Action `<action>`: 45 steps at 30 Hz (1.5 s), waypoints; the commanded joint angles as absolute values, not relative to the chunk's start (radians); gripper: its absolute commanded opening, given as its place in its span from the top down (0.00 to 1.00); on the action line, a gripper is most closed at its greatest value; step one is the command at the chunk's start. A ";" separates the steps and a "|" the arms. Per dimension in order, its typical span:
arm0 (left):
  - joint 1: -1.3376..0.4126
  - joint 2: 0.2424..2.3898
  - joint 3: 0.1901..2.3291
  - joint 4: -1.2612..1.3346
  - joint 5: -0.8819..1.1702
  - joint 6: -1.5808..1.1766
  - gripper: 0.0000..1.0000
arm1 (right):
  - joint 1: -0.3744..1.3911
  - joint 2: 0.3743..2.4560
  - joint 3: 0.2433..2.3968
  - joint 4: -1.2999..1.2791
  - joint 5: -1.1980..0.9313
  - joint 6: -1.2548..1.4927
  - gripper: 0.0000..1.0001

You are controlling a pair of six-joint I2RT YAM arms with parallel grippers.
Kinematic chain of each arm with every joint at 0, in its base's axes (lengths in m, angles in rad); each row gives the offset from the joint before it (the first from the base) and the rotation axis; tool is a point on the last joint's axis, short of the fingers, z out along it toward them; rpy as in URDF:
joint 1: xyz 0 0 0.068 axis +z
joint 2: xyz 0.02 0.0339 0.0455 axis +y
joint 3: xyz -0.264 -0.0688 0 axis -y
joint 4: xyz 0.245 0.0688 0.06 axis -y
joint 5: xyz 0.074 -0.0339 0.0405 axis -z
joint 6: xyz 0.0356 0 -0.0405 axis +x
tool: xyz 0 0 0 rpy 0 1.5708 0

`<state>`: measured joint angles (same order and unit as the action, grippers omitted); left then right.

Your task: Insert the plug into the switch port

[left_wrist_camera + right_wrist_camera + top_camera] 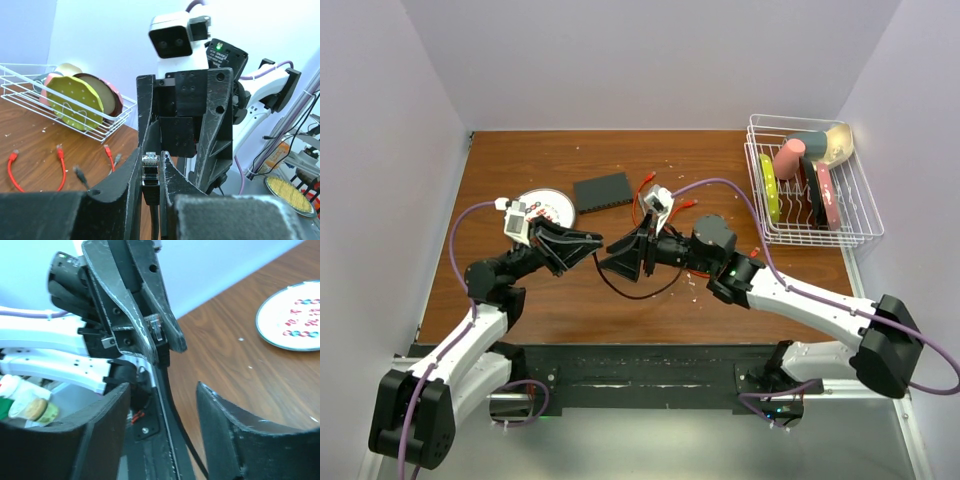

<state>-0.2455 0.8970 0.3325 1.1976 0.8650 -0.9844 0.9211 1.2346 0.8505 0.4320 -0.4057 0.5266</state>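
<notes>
The black switch lies flat on the table behind both grippers, showing only in the top view. A clear-tipped plug on a black cable stands upright between the fingers of my left gripper, which is shut on it. In the top view the left gripper faces my right gripper tip to tip above the middle of the table. The right gripper is open, and the cable runs down between its fingers without touching them. The right wrist view also shows the plug.
A round white plate with red dots sits left of the switch. Several loose red cables lie right of it. A white wire dish rack with plates and a cup stands at the right edge. The black cable loops toward the near edge.
</notes>
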 commanded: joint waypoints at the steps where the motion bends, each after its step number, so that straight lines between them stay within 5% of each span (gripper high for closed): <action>1: -0.255 0.887 0.336 1.284 0.879 -1.012 1.00 | 0.931 1.262 0.876 0.541 -0.454 0.583 0.47; 32: -0.262 0.881 0.344 1.253 0.882 -1.000 1.00 | 0.939 1.327 0.868 0.713 -0.453 0.695 0.70; 35: -0.262 0.879 0.345 1.246 0.881 -0.997 1.00 | 0.939 1.327 0.871 0.719 -0.457 0.704 0.79; 37: -0.262 0.879 0.345 1.244 0.880 -0.993 1.00 | 0.939 1.330 0.873 0.716 -0.457 0.704 0.97; 39: -0.262 0.877 0.347 1.236 0.879 -0.991 1.00 | 0.939 1.328 0.873 0.713 -0.454 0.704 1.00; 40: -0.262 0.876 0.348 1.232 0.879 -0.986 0.93 | 0.939 1.327 0.873 0.697 -0.443 0.704 1.00; 41: -0.262 0.874 0.353 1.212 0.880 -0.979 0.70 | 0.940 1.324 0.874 0.683 -0.440 0.692 1.00; 42: -0.262 0.870 0.357 1.194 0.879 -0.973 0.42 | 0.939 1.322 0.876 0.666 -0.433 0.684 1.00; 43: -0.262 0.864 0.363 1.165 0.862 -0.962 0.00 | 0.940 1.318 0.879 0.623 -0.417 0.674 1.00; 45: -0.262 0.819 0.390 1.002 0.806 -0.893 0.00 | 0.939 1.310 0.881 0.583 -0.400 0.643 1.00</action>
<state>-0.2573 0.8753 0.3355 1.1748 0.8604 -0.9859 0.9375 1.3491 0.8505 0.6323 -0.4522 0.6838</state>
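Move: The plug, held upright between the left fingers, is about 3 cm to the right hand's left, straight ahead of it by nothing and some 1 cm higher. From the right hand, the switch lies on the table roughly 28 cm ahead, 4 cm left and 28 cm below; the white plate is about 24 cm ahead, 18 cm left and 28 cm below. For the left hand, the plug sits right at its finger pads. Leftward by about 2.5 cm, in small steps with slight dips and rises, the right hand eases its half-open fingers in under the left gripper's tips, tilting only some 5 to 10 degrees. They narrow on the way and then shut, pinching the plug by its dark boot. The left hand keeps its grip almost motionless until then, and at the very end opens wide and lets go. ##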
